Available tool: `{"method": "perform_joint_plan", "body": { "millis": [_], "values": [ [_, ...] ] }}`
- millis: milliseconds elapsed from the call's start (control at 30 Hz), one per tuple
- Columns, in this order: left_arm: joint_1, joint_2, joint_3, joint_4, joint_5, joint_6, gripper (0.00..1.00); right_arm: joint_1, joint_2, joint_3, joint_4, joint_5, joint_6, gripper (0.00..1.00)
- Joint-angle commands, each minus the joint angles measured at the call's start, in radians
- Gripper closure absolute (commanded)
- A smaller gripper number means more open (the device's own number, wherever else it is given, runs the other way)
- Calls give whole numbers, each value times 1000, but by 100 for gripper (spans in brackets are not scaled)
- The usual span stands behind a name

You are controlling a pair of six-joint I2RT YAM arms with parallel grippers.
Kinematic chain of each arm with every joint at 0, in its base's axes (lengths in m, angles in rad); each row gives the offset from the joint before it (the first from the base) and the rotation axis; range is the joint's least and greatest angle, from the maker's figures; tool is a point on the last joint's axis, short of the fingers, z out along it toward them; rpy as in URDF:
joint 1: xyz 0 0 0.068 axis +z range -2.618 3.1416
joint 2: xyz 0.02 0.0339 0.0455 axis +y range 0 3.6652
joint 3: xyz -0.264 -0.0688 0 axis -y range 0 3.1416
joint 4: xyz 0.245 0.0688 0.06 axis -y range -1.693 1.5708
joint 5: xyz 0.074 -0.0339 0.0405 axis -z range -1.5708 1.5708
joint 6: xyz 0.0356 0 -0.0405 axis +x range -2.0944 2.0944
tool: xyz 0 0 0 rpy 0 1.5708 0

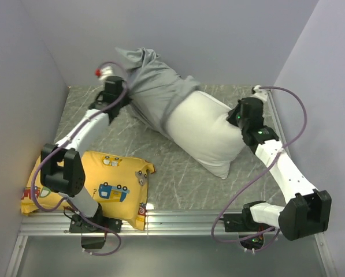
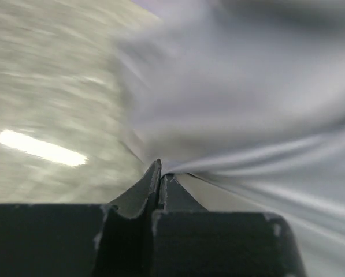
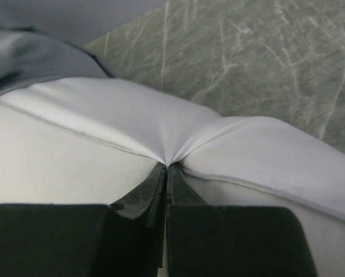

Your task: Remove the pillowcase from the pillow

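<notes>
The grey pillowcase point(image 1: 155, 86) is bunched at the back of the table and covers only the far end of the white pillow point(image 1: 204, 134), which lies bare toward the right front. My left gripper point(image 1: 125, 103) is shut on the pillowcase's left edge; in the left wrist view the grey fabric point(image 2: 247, 104) pulls taut from the closed fingertips point(image 2: 160, 171). My right gripper point(image 1: 234, 120) is shut on the pillow's right edge; in the right wrist view white fabric point(image 3: 132, 115) puckers into the closed tips point(image 3: 167, 166), with grey pillowcase point(image 3: 28, 57) beyond.
A yellow cushion point(image 1: 111, 184) printed with cartoon vehicles lies at the front left under the left arm. Grey walls close the left, back and right sides. A metal rail point(image 1: 178, 219) runs along the table's front edge.
</notes>
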Motion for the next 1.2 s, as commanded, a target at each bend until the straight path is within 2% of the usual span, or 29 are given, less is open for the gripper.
{"method": "perform_joint_plan", "body": {
  "millis": [0, 100, 167, 200, 233, 267, 300, 400, 567, 667, 833, 933, 1167],
  "values": [
    [203, -104, -18, -64, -89, -67, 100, -130, -50, -42, -67, -66, -24, 100],
    [225, -141, -25, -43, -31, -38, 100, -169, -35, -27, -72, -103, -21, 100],
    [159, -159, -26, -38, -53, -27, 100, -161, -26, -13, -72, -152, -16, 99],
    [130, -164, -31, -31, -57, -3, 100, -128, -26, 2, -81, -147, -16, 93],
    [68, -168, -32, -8, -55, 11, 99, -97, -30, 12, -87, -119, -30, 73],
    [37, -161, -28, -17, -81, 14, 100, -66, -38, 19, -95, -56, -40, 60],
    [9, -155, -13, -26, -87, 19, 100, -28, -50, 39, -115, -14, -53, 36],
    [-78, -133, -12, -23, -113, 17, 100, 75, -82, 68, -141, 38, -79, 20],
    [-120, -119, -20, -7, -104, 5, 99, 325, -141, 58, -144, 116, -143, 14],
    [-123, -110, -6, -12, -91, 8, 100, 475, -116, 39, -155, 193, -175, 12],
    [-131, -98, 24, -27, -81, 25, 100, 645, -30, -14, -95, 302, -205, 7],
    [-131, -87, 44, -40, -80, 36, 99, 701, 91, 2, -106, 377, -212, 4],
    [-129, -52, 113, -84, -57, 63, 100, 681, 379, 58, -110, 510, -225, 1]
  ]
}}
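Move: The right hand pinches the pillow's right-hand seam; the near end of the pillowcase hem lies about 23 cm to its left, 8 back and 14 below. From that hand the pillow's middle is some 8 cm left, 5 back and 9 below, its near corner 20 back, 2 left and 18 below. The left hand, shut on the pillowcase, has the near hem end roughly 13 cm right, 13 back and 12 below. Right hand releases pillow and swings about 17 cm left, then down towards the hem; left hand tugs left, returns. ##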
